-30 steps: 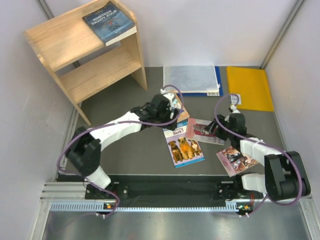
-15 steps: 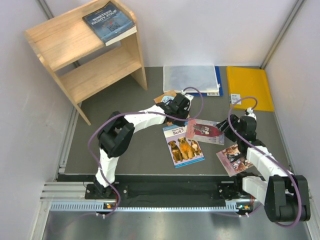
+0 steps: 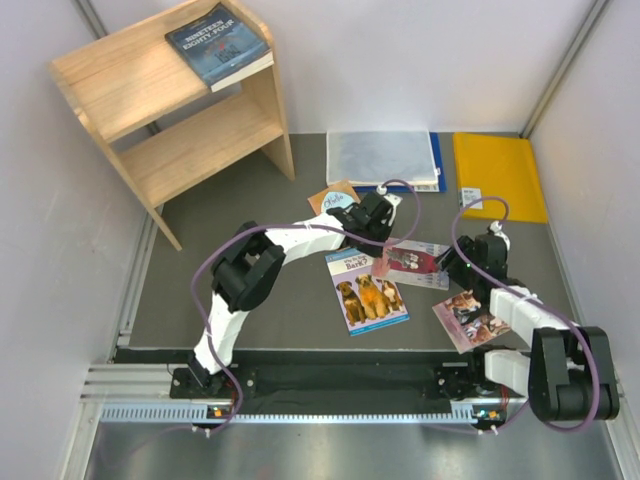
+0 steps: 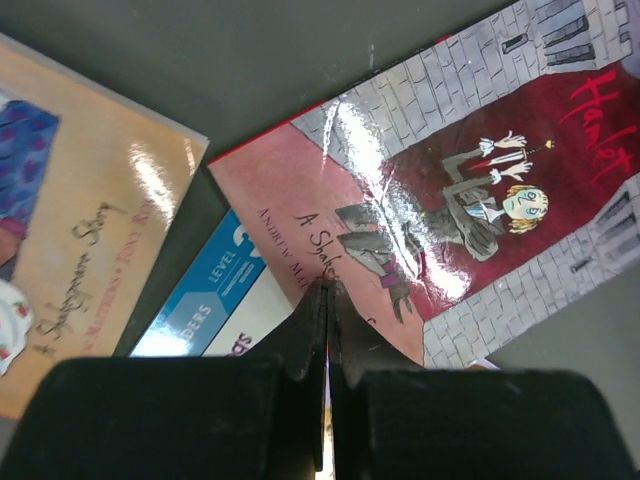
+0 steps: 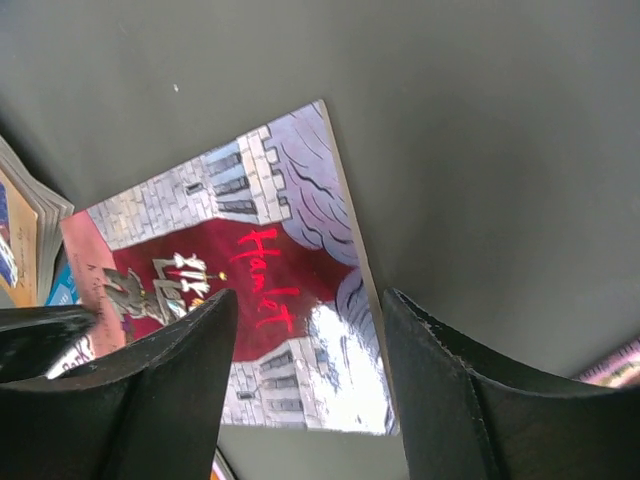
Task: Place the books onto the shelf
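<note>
The wooden shelf [image 3: 190,140] stands at the far left with a dark blue book [image 3: 218,42] on its top board. The other books lie on the table: orange-brown [image 3: 335,197], light blue with dogs [image 3: 365,290], maroon-red [image 3: 412,262] and pink-purple [image 3: 468,318]. My left gripper [image 4: 327,292] is shut, its tips at the left edge of the maroon book [image 4: 470,200], beside the orange-brown book [image 4: 90,230] and above the light blue one [image 4: 215,300]. It does not pinch the cover. My right gripper [image 5: 310,298] is open over the right edge of the maroon book [image 5: 250,270].
A grey-white folder with a blue edge [image 3: 385,158] and a yellow envelope [image 3: 498,175] lie at the back. White walls close in both sides. The arms' mounting rail [image 3: 340,385] runs along the near edge.
My left arm has swung right from the orange-brown book to the maroon book's left edge, and its jaws have shut. My right gripper moved in a little toward that book's right edge.
</note>
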You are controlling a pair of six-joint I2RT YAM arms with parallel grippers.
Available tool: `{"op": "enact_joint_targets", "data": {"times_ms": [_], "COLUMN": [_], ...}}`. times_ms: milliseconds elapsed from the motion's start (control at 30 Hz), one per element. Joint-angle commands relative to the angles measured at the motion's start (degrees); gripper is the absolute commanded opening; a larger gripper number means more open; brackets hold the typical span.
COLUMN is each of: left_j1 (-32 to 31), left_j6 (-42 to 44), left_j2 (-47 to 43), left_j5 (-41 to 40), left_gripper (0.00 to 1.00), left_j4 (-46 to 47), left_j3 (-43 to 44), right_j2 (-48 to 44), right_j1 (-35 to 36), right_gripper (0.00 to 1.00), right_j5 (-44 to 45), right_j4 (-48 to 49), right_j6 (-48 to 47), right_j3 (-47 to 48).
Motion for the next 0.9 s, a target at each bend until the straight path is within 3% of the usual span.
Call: {"op": "enact_joint_targets", "data": {"times_ms": [0,400,600,667,700,733,833,867], "left_j1": [-0.7,-1.2,-1.6,-1.6,-1.6,-1.6,-1.6,-1.6], "left_j6": [-0.3,0.4,0.6,0.8,1.2,1.3,3.0,3.7], "left_j2": [3.0,8.2,9.0,8.9,8.8,8.5,6.6,5.7], "left_j5": [1.1,1.5,2.1,1.9,1.8,1.7,0.7,0.0], "left_gripper": [0.0,0.0,0.0,0.0,0.0,0.0,0.04,0.13], "left_j4": [0.6,-1.8,-1.8,-1.7,-2.0,-2.1,-2.1,-2.1], "left_j3": [3.6,6.0,6.2,6.0,6.1,5.8,4.2,3.6], "right_j2": [2.6,0.0,3.4,5.9,7.6,8.3,9.8,9.7], "right_j1": [-0.8,-0.7,-0.8,-0.8,-0.8,-0.7,-0.5,-0.4], "right_gripper": [0.6,0.51,0.48,0.36,0.13,0.0,0.0,0.0], "right_j5": [-1.7,-14.4,-18.9,-18.7,-18.6,-18.4,-17.4,-17.0], "right_j4": [2.6,12.7,18.2,17.9,17.2,16.5,13.2,11.1], "right_j6": [-0.6,-1.4,-1.7,-2.0,-2.4,-3.1,-5.7,-6.7], "right_j3": [0.7,-0.4,1.1,2.1,3.3,3.9,6.8,7.5]}}
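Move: The red Hamlet book lies between the hands: its middle is about 8 cm left of the right gripper and level with it, some 2 cm below, with its near end right at those open fingers. From the shut left fingers, over its pink end, that middle is some 6 cm to the right. The orange book is about 12 cm ahead and 11 cm left of the left hand, the Bark book 6 cm back and 5 cm left. The small pink book is 12 cm back and 6 cm right of the right hand. Lower the shut left fingers about 1 cm onto the Hamlet cover and slide them some 2.5 cm right, from the pink strip to the printed figure, then hold them there. Meanwhile take the right gripper about 3 cm left and 2.5 cm forward, rising 2 cm and dipping again, turning some 10 degrees counter-clockwise; shut it on the raised cover at the book's right end. ##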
